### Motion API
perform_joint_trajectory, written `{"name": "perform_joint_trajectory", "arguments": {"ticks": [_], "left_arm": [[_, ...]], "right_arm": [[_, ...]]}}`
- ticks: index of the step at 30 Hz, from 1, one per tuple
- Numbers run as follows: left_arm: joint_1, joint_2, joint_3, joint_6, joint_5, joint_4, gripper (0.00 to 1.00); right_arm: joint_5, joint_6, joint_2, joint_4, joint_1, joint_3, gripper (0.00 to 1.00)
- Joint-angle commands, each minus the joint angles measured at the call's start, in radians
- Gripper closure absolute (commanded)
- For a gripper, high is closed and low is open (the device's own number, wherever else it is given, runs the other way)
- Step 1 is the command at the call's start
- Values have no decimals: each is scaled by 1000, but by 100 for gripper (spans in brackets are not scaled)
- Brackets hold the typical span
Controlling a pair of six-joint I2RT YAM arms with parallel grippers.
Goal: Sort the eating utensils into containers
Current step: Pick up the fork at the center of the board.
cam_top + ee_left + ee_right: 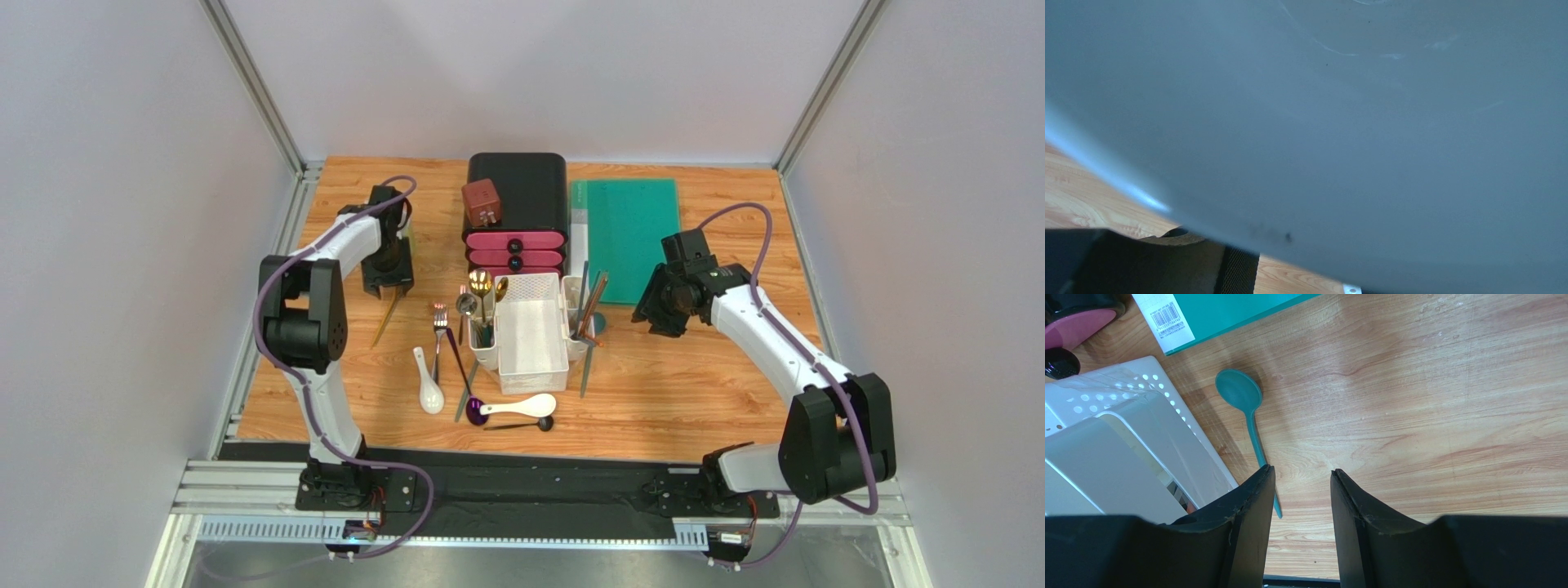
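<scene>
The white caddy [530,321] [1125,447] stands mid-table, with gold spoons [481,288] upright in its left side bin and dark chopsticks [589,300] in its right one. On the wood in front lie a fork [439,325], two white ceramic spoons [428,382] [521,406], a purple spoon [472,398] and a black spoon [521,424]. A utensil's wooden handle [388,316] lies just below my left gripper [393,267], whose open fingertips show. My right gripper [1301,474] [656,309] hangs open and empty right of the caddy, beside a teal spoon [1247,410].
A black-and-pink drawer box [516,214] with a small brown box [482,200] on it stands behind the caddy. A teal board [628,233] lies at the back right. A blurred grey surface [1321,122] fills most of the left wrist view.
</scene>
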State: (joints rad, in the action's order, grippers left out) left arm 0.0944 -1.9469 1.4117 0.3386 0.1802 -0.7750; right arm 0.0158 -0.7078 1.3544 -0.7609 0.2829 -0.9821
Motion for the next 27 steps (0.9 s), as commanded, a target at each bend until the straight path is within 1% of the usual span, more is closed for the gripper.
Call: {"name": "perform_joint_trajectory", "arguments": {"ticks": [1,6,8,17,19,24,27], "left_arm": [[-13,-9,49,-16,-8,-1,42],[-18,-35,58,-16,-8,-1,44],[-19,-41,61,-18,-7,-4,49],[-25,-52,21,-16,-10,11,59],[-25,-49,9,-15,-10,14,65],[-25,9,-39,-12,-37,17,67],[-25,51,-65,-16,-48,25,62]], "right_arm": [[-13,7,-11,14,-10,-32,57],[-11,1,-17,12,-14,-18,57],[-11,-1,-14,11,-14,-17,57],[-11,-1,-12,14,-14,-17,57],[-11,-4,-14,14,-14,-15,57],[-8,-10,-14,17,-14,-7,57],[-2,-21,-14,26,-14,0,57]]}}
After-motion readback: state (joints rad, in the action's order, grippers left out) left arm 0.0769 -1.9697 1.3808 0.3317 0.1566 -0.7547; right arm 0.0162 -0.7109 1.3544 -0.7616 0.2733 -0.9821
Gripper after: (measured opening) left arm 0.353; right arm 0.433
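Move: The gold fork lies just under the left hand, its middle about 3 cm back and 2 cm below, with the handle running back towards the base. The mug stands some 8 cm ahead of the hand and 1 cm to its right. The silver fork is about 9 cm back and 9 cm right, the white spoon roughly 17 cm back and 8 cm right. From the right hand, the gold fork is about 48 cm left and 3 cm ahead. The gold fork's shaft comes between the narrowing left fingers: the hand, pointing steeply down close behind the mug, sinks about 1.5 cm towards it while the fingers close from a bit over half open to about a third. The descent stops, and at the very end the hand eases back by under 1 cm. Finger contact is hidden. ##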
